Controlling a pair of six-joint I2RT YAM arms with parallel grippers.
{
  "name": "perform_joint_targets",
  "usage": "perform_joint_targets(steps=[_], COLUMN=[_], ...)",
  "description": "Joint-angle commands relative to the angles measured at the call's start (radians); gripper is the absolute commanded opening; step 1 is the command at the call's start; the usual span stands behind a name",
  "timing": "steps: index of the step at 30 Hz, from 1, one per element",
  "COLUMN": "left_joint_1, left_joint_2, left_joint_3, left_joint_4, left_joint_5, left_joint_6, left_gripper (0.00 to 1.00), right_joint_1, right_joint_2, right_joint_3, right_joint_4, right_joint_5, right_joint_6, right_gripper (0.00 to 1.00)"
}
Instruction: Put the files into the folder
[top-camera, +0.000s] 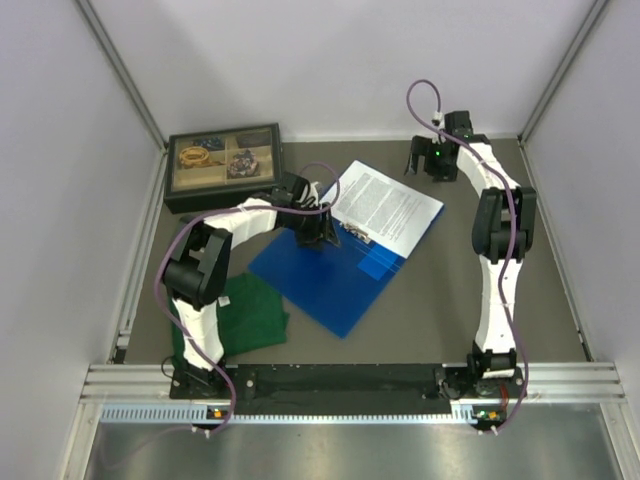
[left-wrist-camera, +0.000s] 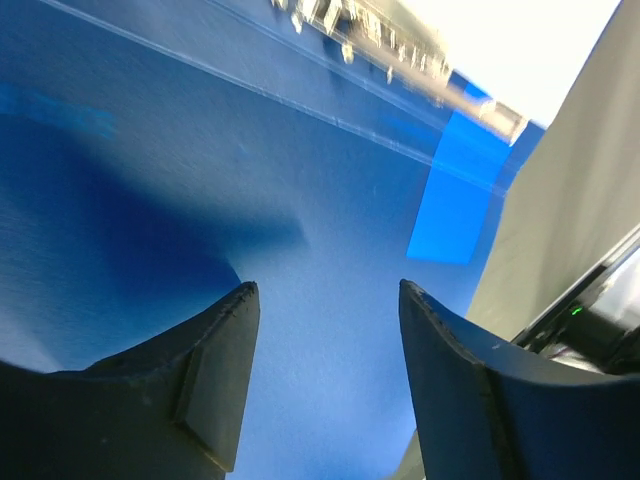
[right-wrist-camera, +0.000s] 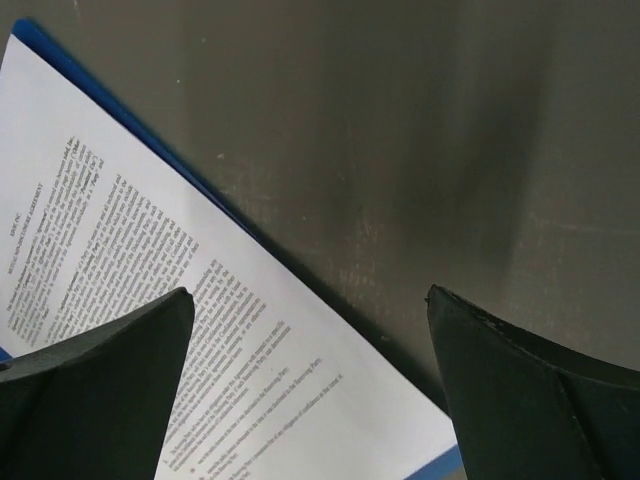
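The blue folder (top-camera: 325, 285) lies open on the dark table, and the files (top-camera: 385, 205), white sheets of black text, rest on its far right half. My left gripper (top-camera: 318, 238) hovers by the ring clip (top-camera: 357, 234) at the spine. In the left wrist view the left gripper (left-wrist-camera: 325, 290) is open over the bare blue folder (left-wrist-camera: 200, 180), nothing between its fingers. My right gripper (top-camera: 425, 168) is past the files' far right corner. In the right wrist view the right gripper (right-wrist-camera: 310, 295) is wide open over the files' (right-wrist-camera: 150, 250) edge, holding nothing.
A black compartment box (top-camera: 222, 165) with small items stands at the back left. A folded green cloth (top-camera: 245, 315) lies near the left arm's base. White walls close three sides, and a metal rail (top-camera: 350, 380) runs along the near edge.
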Motion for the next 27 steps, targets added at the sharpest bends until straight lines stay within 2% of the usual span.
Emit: perform_joint_targets(steps=[1,4,8,15,20,21,24,27], left_joint_1=[0.049,0.072,0.078,0.081,0.079,0.079,0.079,0.079], left_joint_2=[-0.037,-0.011,0.045,0.099,0.115,0.116,0.121,0.13], left_joint_3=[-0.005,0.004,0.065,0.13,0.13,0.13,0.124,0.116], left_joint_4=[0.118,0.183,0.175,0.14,0.105,0.102,0.082,0.074], left_joint_5=[0.05,0.083,0.077,0.043,0.019,0.015,0.018,0.034], left_joint_6=[-0.083,-0.141,-0.16,-0.181,-0.16,-0.154,-0.127,-0.117], left_gripper=[0.64,0.66,0.67,0.65,0.63,0.63,0.63,0.62], right_joint_1=[-0.004,-0.002,-0.004,0.005,0.025,0.024,0.024,0.03], right_joint_2=[0.067,0.071,0.055,-0.083,-0.219,-0.238,-0.294,-0.317], right_joint_3=[0.097,0.043,-0.029,-0.305,-0.434,-0.458,-0.455,-0.449], right_joint_4=[-0.002,0.036,0.066,0.181,0.179,0.178,0.138,0.171], right_joint_5=[-0.176,-0.221,-0.278,-0.399,-0.322,-0.269,-0.206,-0.201], right_joint_6=[-0.041,-0.011,0.024,0.113,0.146,0.144,0.123,0.098], right_gripper=[0.99,0.99,0.98,0.95,0.95,0.95,0.95,0.97])
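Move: The files, clipped in the folder's right half, have their middle about 10 cm back and 9 cm left of the right hand, some 6 cm below; the metal clip is roughly 17 cm back and 19 cm left of that hand. From the left hand, which is over the folder's empty half, the clip is about 8 cm right, 2 cm ahead and 4 cm below, and the files' middle 18 cm right and 9 cm ahead. Dropping about 3 cm beside the folder, the wide-open right hand then sweeps some 10 cm back and 5 cm left, left side tilting up nearly 20 degrees, bringing its right finger against the folder's far edge and pushing it. The half-open left hand goes forward over the folder, rising slightly, then sinks again, turning a little counter-clockwise. ##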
